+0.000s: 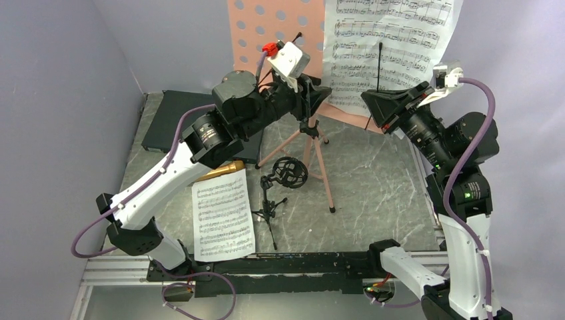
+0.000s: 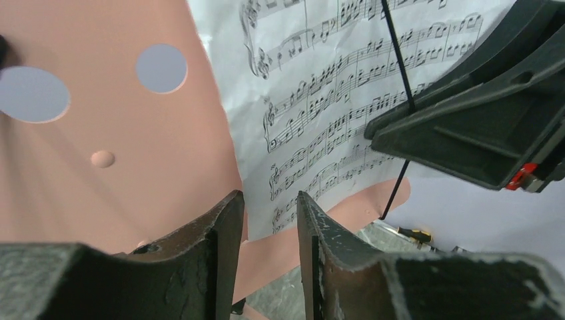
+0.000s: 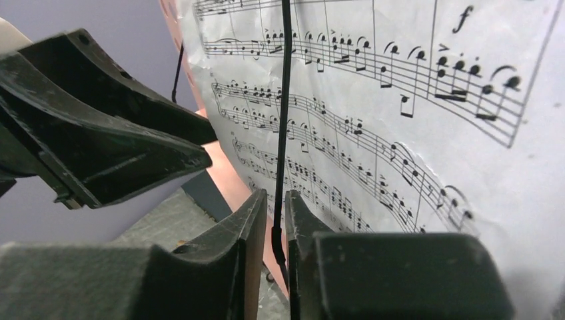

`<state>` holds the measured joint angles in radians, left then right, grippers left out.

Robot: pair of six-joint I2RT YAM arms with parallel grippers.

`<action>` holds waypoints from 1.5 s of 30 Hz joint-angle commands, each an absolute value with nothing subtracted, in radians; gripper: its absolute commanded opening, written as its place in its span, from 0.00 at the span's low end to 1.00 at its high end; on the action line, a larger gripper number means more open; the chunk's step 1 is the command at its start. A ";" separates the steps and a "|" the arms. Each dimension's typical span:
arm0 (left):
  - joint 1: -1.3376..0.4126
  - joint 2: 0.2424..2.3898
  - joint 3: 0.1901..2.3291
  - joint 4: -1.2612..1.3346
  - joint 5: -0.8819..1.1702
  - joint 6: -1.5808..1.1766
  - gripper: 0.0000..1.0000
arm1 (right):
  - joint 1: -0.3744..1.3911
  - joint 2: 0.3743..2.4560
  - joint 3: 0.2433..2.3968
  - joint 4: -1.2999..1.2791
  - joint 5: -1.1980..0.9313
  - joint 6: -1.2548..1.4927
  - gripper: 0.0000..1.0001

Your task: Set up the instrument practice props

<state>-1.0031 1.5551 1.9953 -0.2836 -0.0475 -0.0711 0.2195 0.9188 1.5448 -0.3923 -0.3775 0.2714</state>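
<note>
The pink perforated music stand (image 1: 266, 27) stands on its tripod (image 1: 322, 160) at the back. One sheet-music page (image 1: 393, 47) leans on its right half, crossed by a thin black retaining wire (image 1: 380, 67). My left gripper (image 1: 321, 93) is open at the stand's lower ledge (image 2: 313, 247), with nothing between its fingers (image 2: 223, 233). My right gripper (image 3: 274, 195) is slightly open around the wire (image 3: 284, 100), with a small gap on each side. A second page (image 1: 223, 217) lies flat on the table. The gold microphone (image 1: 223, 171) shows partly from under my left arm. The black mic stand (image 1: 283, 177) with a ring mount stands mid-table.
A flat black box (image 1: 170, 123) lies at the back left, behind my left arm. Purple walls close in the left and back sides. The two grippers face each other closely in front of the stand. A black rail (image 1: 300, 263) runs along the table's near edge.
</note>
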 commanded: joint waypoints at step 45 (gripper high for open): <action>-1.008 0.759 1.042 -0.790 -0.611 -0.787 0.93 | 0.221 0.579 1.341 -0.640 -0.423 0.332 0.56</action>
<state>-1.0031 0.8028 1.0988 -0.5915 -0.3908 -0.4877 0.2195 0.6018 1.3506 -0.6010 -0.4046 0.3138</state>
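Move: Below and to the left of the left hand lies the sheet still on the table, about 23 cm left, 10 cm back and 52 cm down. The gold microphone is some 26 cm left, 2 cm ahead and 51 cm down, and the mic stand's ring 6 cm left, 3 cm back and 35 cm down. The right hand has the right black rod between its tips, its middle about 2 cm ahead, level sideways, 4 cm up; the stand's sheet is centred 6 cm ahead, 1 cm right, 9 cm up. Leaving the music stand, the left hand rises a touch, then sweeps left and down with gathering speed, about 20 cm each and a little back, towards the table sheet and microphone, opening wide while its fingers tip down and swing counter-clockwise. The right hand spreads its fingers around the rod and backs off some 8 cm, then sinks about 6 cm below it. ##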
